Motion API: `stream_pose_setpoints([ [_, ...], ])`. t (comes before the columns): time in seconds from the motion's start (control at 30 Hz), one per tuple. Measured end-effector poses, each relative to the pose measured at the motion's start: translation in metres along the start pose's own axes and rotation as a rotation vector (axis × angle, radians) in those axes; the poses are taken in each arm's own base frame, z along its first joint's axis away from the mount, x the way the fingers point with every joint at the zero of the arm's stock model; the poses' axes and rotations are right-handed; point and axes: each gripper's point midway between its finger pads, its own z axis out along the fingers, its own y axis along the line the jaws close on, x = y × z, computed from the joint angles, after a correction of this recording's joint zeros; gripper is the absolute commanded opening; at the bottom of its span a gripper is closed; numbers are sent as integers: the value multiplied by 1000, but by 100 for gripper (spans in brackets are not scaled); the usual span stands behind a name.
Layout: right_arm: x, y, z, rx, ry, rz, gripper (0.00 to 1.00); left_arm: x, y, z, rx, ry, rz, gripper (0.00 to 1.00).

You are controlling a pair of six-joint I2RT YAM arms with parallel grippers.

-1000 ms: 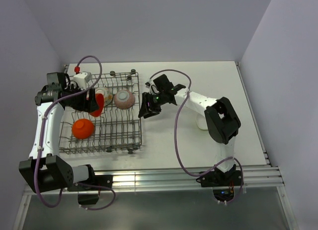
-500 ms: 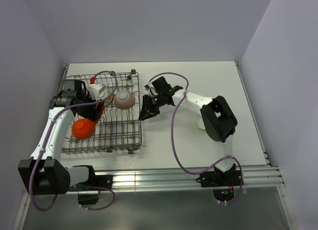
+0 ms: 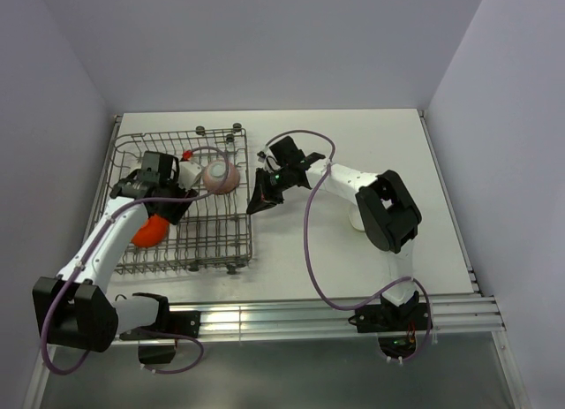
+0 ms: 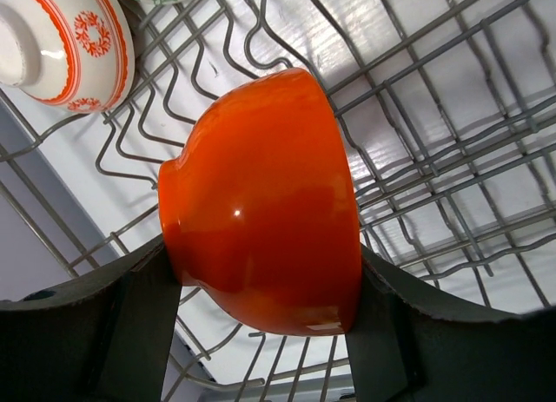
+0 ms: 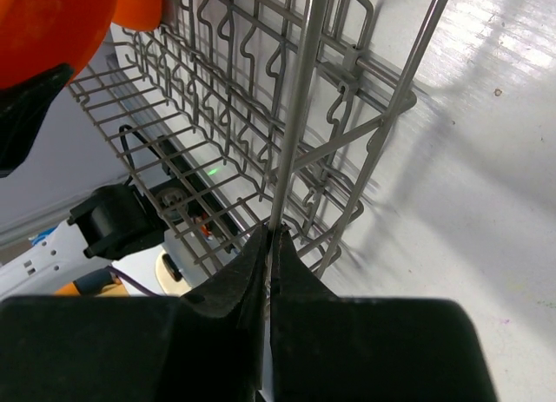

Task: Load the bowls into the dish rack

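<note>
The grey wire dish rack (image 3: 231,241) stands on the left of the table. My left gripper (image 3: 164,211) is inside it, shut on a glossy orange bowl (image 4: 261,194) held on its side just above the tines. In the top view orange (image 3: 148,234) shows beneath that gripper; I cannot tell if a second orange bowl lies there. A pinkish bowl (image 3: 221,176) rests at the rack's far side. A white bowl with red-orange pattern (image 4: 61,37) lies upside down beyond the held bowl. My right gripper (image 3: 258,200) is shut on the rack's right rim wire (image 5: 300,115).
The white table (image 3: 371,144) stretches right of the rack. Purple cables loop over both arms. Grey walls close in at the back and both sides. A metal rail runs along the near edge (image 3: 291,316).
My left gripper has moved right and nearer, from the rack's left rim into its middle, lowering the orange bowl. The right gripper stays pinched on the rim.
</note>
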Motion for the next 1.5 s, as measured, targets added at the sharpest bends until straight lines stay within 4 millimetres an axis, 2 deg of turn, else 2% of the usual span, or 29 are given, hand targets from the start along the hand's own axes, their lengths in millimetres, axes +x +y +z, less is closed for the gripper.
stream_pose_setpoints([
  [0.4,1,0,0,1,1,7,0,14,-12,18,-52,57,95,0],
  [0.63,1,0,0,1,2,7,0,19,-17,36,-101,93,143,0],
  [0.73,1,0,0,1,2,6,0,25,-22,41,-105,115,169,3],
  [0.83,1,0,0,1,2,6,0,25,-25,42,-114,118,186,15],
  [0.87,1,-1,0,1,2,6,0,24,-26,42,-113,116,190,30],
  [0.97,1,-1,0,2,3,4,0,23,-28,42,-113,115,202,52],
  [1.03,1,-1,0,2,3,1,0,23,-29,42,-115,118,210,59],
  [1.07,1,-1,0,2,3,1,0,23,-30,42,-116,119,212,66],
  [1.2,1,-1,0,2,3,-2,0,24,-31,43,-117,126,218,72],
  [1.23,1,-1,0,2,3,-2,0,25,-31,43,-116,128,219,80],
  [1.37,1,-1,0,2,4,-4,0,30,-40,43,-70,143,227,89],
  [1.4,1,-1,0,3,4,-5,0,32,-43,43,-58,148,230,99],
  [1.5,1,-1,0,3,4,-5,0,36,-49,43,-25,159,230,99],
])
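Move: The orange bowl is already in my left hand. The rack slot I'm bringing it to is about 7 cm below and 2 cm to the right, perhaps 1 cm back. The orange bowl already racked sits some 7 cm to my left hand's left, level with it and about 8 cm down; the peach bowl is about 16 cm ahead and 11 cm right, at much that depth. From my right hand, the slot lies some 17 cm left, 2 cm back and 4 cm lower. With my left hand I lower the orange bowl about 5 cm into the rack, just right of the first orange bowl, rolling its left side up some 15 degrees. I pause there, then spread my fingers to let go while the hand eases back a couple of centimetres and slightly lower. My right hand stays closed on the rack's right rim wire. ##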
